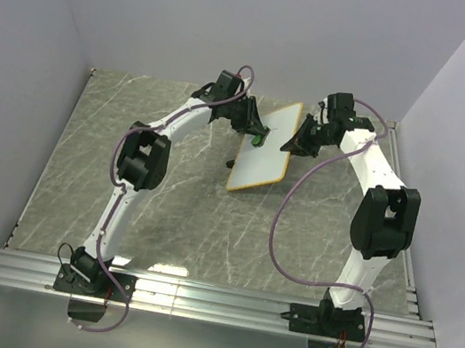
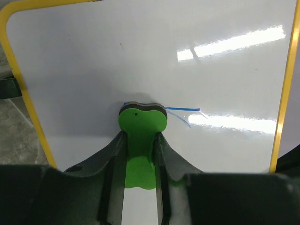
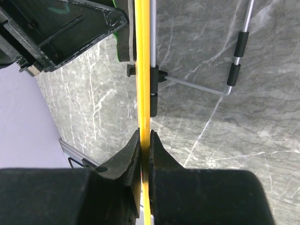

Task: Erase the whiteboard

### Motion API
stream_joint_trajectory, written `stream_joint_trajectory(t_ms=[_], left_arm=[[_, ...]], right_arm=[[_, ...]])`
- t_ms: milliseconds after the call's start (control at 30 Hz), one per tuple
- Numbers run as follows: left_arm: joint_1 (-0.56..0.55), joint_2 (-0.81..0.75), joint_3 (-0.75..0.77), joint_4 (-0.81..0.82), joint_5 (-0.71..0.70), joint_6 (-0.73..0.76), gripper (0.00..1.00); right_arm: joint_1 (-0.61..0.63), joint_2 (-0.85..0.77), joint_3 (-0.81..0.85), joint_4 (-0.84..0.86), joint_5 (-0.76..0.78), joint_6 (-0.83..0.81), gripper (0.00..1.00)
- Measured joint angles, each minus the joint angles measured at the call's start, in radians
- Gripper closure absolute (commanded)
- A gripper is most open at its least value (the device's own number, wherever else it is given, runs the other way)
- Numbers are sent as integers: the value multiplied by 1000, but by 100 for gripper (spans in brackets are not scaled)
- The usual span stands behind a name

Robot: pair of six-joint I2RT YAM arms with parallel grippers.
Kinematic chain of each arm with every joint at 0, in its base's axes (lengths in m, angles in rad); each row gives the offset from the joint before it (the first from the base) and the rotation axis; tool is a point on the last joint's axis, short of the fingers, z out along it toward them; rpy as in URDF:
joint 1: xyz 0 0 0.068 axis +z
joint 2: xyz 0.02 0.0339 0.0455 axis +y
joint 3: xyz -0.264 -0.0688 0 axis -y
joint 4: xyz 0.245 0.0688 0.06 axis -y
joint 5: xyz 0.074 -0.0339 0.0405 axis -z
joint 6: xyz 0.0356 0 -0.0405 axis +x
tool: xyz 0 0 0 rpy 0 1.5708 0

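The whiteboard (image 1: 266, 147) is white with a yellow frame and stands tilted near the back middle of the table. My left gripper (image 1: 259, 136) is shut on a small green eraser (image 2: 141, 129), whose dark felt end presses on the whiteboard's face (image 2: 154, 61). A short blue marker stroke (image 2: 183, 110) runs right of the eraser. My right gripper (image 1: 295, 140) is shut on the whiteboard's right edge; in the right wrist view its fingers (image 3: 133, 154) clamp the yellow frame (image 3: 144, 56) seen edge-on.
Behind the board a thin metal stand leg (image 3: 236, 47) with black sleeves rests on the grey marble table (image 1: 171, 217). White walls enclose the table on three sides. An aluminium rail (image 1: 210, 301) carries both arm bases at the near edge.
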Motion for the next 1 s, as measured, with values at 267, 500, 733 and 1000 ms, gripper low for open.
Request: stream_joint_trajectory(t_ms=[267,500,733,1000], left_arm=[[2,1,-11,11,-3,4,100],[12,21,14,3,-18,3,100],[68,71,-4,26,-55,-4,100],[78,81,-4,47,-15,-5,100]], right_arm=[[9,-3,6,-8,19,6,100],[24,-5,19,-19,41,10,100],[50,-25,19,-32,55,20,100],[67,-35,19,-43,80,35,100]])
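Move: The eraser, still pinched in the left fingers, goes to the whiteboard's left edge beside the far clip, roughly 3 cm ahead, 5 cm left and 5 cm below the left hand. The clip itself is about 5 cm ahead, 7 cm left and 6 cm lower. The leftover pen mark lies some 3 cm ahead, 3 cm right and 1 cm above. From the right hand, gripping the board's raised right edge, that left-edge spot is about 8 cm ahead, 12 cm left and 10 cm below. The eraser stays in place on the board at first, then the left hand takes it about 7 cm down the sloping face, down and left with some forward, away from the pen mark to the left edge by the far clip, turning slightly counter-clockwise. The right hand keeps its pinch and eases the edge about 2 cm left, back and up. ##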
